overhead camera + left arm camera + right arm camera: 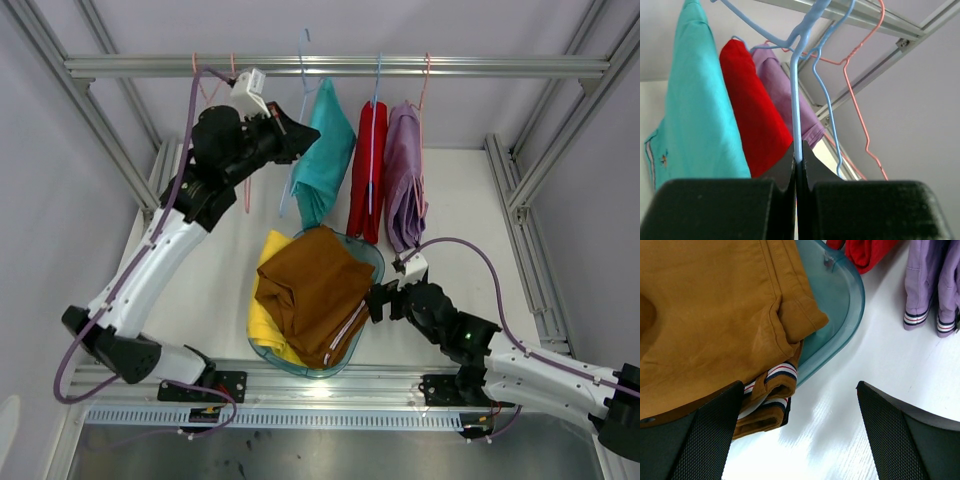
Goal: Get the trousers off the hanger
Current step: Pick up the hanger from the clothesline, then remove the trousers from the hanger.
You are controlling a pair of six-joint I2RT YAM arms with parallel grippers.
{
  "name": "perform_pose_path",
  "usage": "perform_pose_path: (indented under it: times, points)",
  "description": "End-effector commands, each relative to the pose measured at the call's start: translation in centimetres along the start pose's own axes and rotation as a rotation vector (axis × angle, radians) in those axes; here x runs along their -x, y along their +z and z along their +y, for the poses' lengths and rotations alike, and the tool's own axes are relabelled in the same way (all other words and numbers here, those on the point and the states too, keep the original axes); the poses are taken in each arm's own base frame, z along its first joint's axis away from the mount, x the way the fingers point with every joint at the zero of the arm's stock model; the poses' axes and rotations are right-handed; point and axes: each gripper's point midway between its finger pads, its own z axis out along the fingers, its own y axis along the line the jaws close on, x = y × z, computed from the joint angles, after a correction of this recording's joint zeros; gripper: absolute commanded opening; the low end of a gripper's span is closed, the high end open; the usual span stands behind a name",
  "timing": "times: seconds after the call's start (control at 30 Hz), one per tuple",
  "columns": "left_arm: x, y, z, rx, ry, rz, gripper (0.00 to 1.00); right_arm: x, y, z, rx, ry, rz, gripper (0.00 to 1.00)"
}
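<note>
Teal trousers [325, 150], red trousers [368, 170] and lilac trousers [403, 180] hang on wire hangers, the red and lilac pairs from the top rail [340, 66] and the teal pair lifted off it. My left gripper [290, 135] is raised beside the teal pair and shut on the thin wire of a light blue hanger [796, 115], with the teal trousers [695, 110] just to its right. Brown trousers [315, 290] lie folded over yellow trousers [262, 325] in a teal tray [372, 255]. My right gripper [800, 385] stands open low over the table at the tray's right rim, next to the brown trousers' striped cuff [782, 372], holding nothing.
A bare pink hanger [200, 80] hangs at the rail's left end, and another pink hanger [860, 100] hangs by the lilac pair. Frame posts [520, 190] flank the white table [470, 230]. The tray's rim [840, 305] runs close to my right fingers.
</note>
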Motion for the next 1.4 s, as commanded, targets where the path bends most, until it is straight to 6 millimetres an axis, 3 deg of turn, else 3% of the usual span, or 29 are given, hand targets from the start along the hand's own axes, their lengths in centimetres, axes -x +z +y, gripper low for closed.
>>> perform_pose_path:
  times: [0.0,0.13,0.2,0.33,0.43,0.47,0.53,0.73,0.9,1.0,1.03,1.23,1.37]
  points:
    - [5.1,-4.2,-2.6,-0.013,0.164,-0.214,0.01,0.7,0.3,0.4,0.015,0.012,-0.02,0.99]
    - [3.4,-5.4,-0.2,0.088,0.193,-0.208,0.0,1.0,0.2,0.8,0.03,0.019,-0.021,0.99]
    - [3.8,-6.7,0.2,0.119,0.203,-0.243,0.01,0.9,0.2,0.8,0.03,0.021,-0.018,0.99]
    - [0.9,-7.5,3.2,0.206,0.21,-0.192,0.0,1.5,-0.1,1.0,0.047,0.038,-0.038,0.99]
    - [0.0,-8.4,3.8,0.226,0.243,-0.188,0.0,2.2,-0.4,1.6,0.07,0.029,-0.059,0.99]
    - [-1.4,-8.4,4.9,0.246,0.256,-0.16,0.0,2.5,-0.5,1.9,0.08,0.026,-0.07,0.99]
    - [-1.5,-8.8,5.4,0.261,0.269,-0.174,0.0,3.0,-0.7,2.2,0.079,0.014,-0.085,0.99]
    - [-3.9,-9.3,6.9,0.269,0.262,-0.15,0.0,6.4,-1.3,6.0,0.162,-0.026,-0.123,1.0]
    - [-5.1,-8.7,7.2,0.265,0.25,-0.11,0.0,9.0,-1.2,10.2,0.258,-0.086,-0.19,0.99]
    - [-5.6,-8.8,7.3,0.256,0.235,-0.094,0.0,11.3,-0.5,12.2,0.292,-0.13,-0.274,0.99]
    - [-5.6,-8.9,7.3,0.255,0.226,-0.093,0.0,11.1,0.3,12.6,0.284,-0.16,-0.271,0.99]
    - [-5.7,-9.8,7.3,0.207,0.187,-0.082,0.0,14.8,3.1,13.4,0.169,-0.283,-0.417,1.0]
    - [-5.8,-10.0,7.6,0.2,0.18,-0.079,0.01,16.1,5.9,14.6,0.163,-0.308,-0.448,0.99]
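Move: The left hand already holds the blue hanger with the teal trousers, whose middle is about 6 cm ahead of it, 2 cm to its right and 12 cm lower. The basket it heads for is some 14 cm back, 3 cm to the right and 43 cm below; the red trousers hang 4 cm ahead, 12 cm right, 16 cm down. From the right hand the teal trousers lie about 21 cm ahead, 12 cm left and 18 cm up, the basket 2 cm ahead, 14 cm left, 12 cm down. Still pinching the blue hanger, the left hand brings it away from the clothesline: down about 11 cm, left 9 and back 5, swinging counter-clockwise with its left side tilting up. From halfway on, the open right hand swings left and then also up over the brown trousers, towards the teal ones, its fingers tipping up some 20 degrees; it isn't touching them yet. ##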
